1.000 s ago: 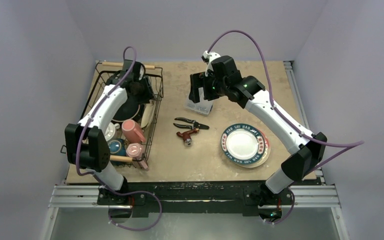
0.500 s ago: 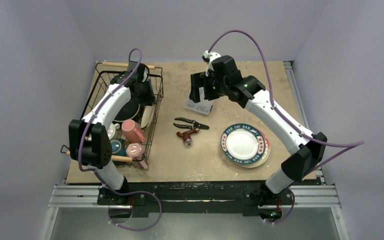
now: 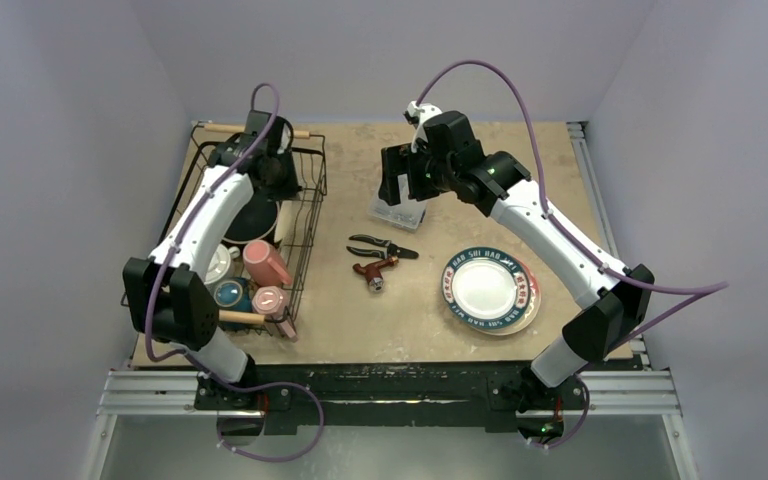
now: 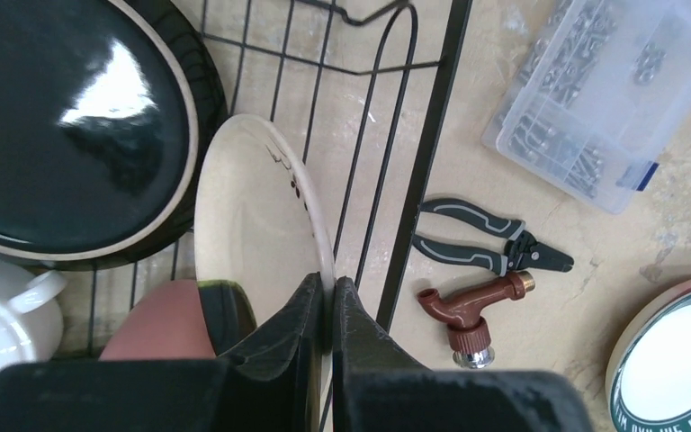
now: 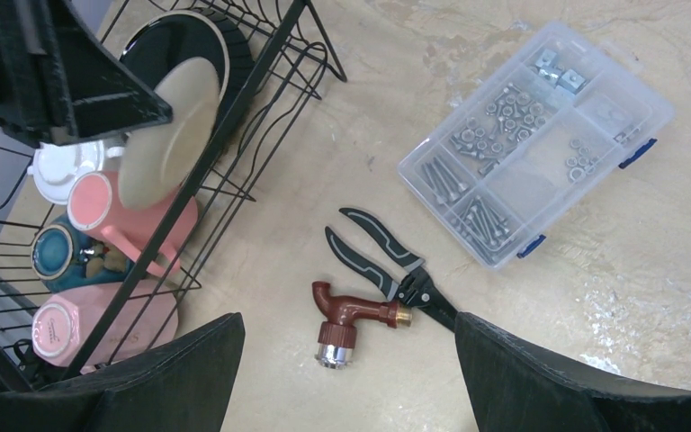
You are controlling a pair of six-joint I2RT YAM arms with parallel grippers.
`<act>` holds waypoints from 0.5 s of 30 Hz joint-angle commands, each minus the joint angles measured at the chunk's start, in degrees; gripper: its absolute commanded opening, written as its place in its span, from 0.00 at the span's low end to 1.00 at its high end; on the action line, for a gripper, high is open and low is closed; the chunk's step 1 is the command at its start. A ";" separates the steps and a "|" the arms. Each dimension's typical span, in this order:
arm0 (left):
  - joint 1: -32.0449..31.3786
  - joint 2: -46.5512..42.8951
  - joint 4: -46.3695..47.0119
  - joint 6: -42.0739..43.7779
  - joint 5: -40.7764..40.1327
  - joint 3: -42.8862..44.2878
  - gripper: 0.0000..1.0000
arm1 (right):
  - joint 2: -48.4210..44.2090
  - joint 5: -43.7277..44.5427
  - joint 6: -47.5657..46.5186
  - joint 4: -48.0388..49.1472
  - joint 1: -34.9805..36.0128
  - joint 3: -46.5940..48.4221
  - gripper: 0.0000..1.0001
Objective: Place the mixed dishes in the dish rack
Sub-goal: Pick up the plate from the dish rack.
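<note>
The black wire dish rack point(image 3: 312, 195) stands at the left. My left gripper point(image 4: 328, 283) is shut on the rim of a small cream saucer point(image 4: 252, 225), held on edge inside the rack next to its right wall; the right wrist view also shows the saucer point(image 5: 180, 121). Beside it lies a dark-glazed bowl point(image 4: 72, 126). Two pink mugs point(image 3: 265, 262) and a white cup point(image 3: 222, 262) lie in the rack's near half. A teal-patterned plate point(image 3: 488, 288) sits on a red-rimmed one on the table. My right gripper point(image 5: 349, 360) hangs open, high above the tools.
A clear plastic box of screws point(image 5: 535, 148) sits mid-table at the back. Black pliers point(image 5: 387, 265) and a brown tap fitting point(image 5: 351, 319) lie between the rack and the plates. The rack's wooden handles point(image 3: 245, 318) cross its near and far ends.
The left jaws have closed on the saucer's rim. In the top view the saucer no longer shows leaning at the rack's right wall. The right arm has not moved.
</note>
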 commanded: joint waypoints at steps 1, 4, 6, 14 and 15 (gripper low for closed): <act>0.38 -6.76 -4.14 2.52 -6.28 5.95 0.00 | -0.34 0.48 -0.29 0.28 -0.31 1.72 0.88; 0.33 -10.34 -4.61 2.56 -4.93 7.88 0.00 | -0.44 0.99 -0.25 0.28 -0.28 1.59 0.88; 0.32 -12.92 -3.48 1.89 -1.31 8.95 0.00 | -0.51 1.99 0.13 0.11 -0.40 1.65 0.88; -6.03 -19.14 10.55 -4.51 19.82 5.93 0.00 | -5.15 10.01 5.82 0.59 -5.97 -0.15 0.88; -8.08 -18.73 11.85 -4.46 21.07 5.79 0.00 | -5.74 12.89 6.27 0.25 -6.74 0.00 0.88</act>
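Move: The small cream plate is already pinched by its rim in the left hand, its middle some 6 cm below the fingers, 3 cm back and 1 cm left. From that hand the black bowl lies about 7 cm back, 7 cm left and 13 cm down; the pink mug 15 cm back, 5 cm left; the hardware box 2 cm back, 21 cm right. From the right hand the plate is about 20 cm left, level ahead and 15 cm below. Upward and quickening, the left hand carries the plate some 17 cm out of the rack, keeping its rim pinched between the shut fingers; midway it also starts drawing back about 5 cm and, late on, swings some 4 cm right as its fingertips tip up by about 25 degrees. Late too, the empty, open right hand shifts a few centimetres right and forward, turning slightly clockwise. ##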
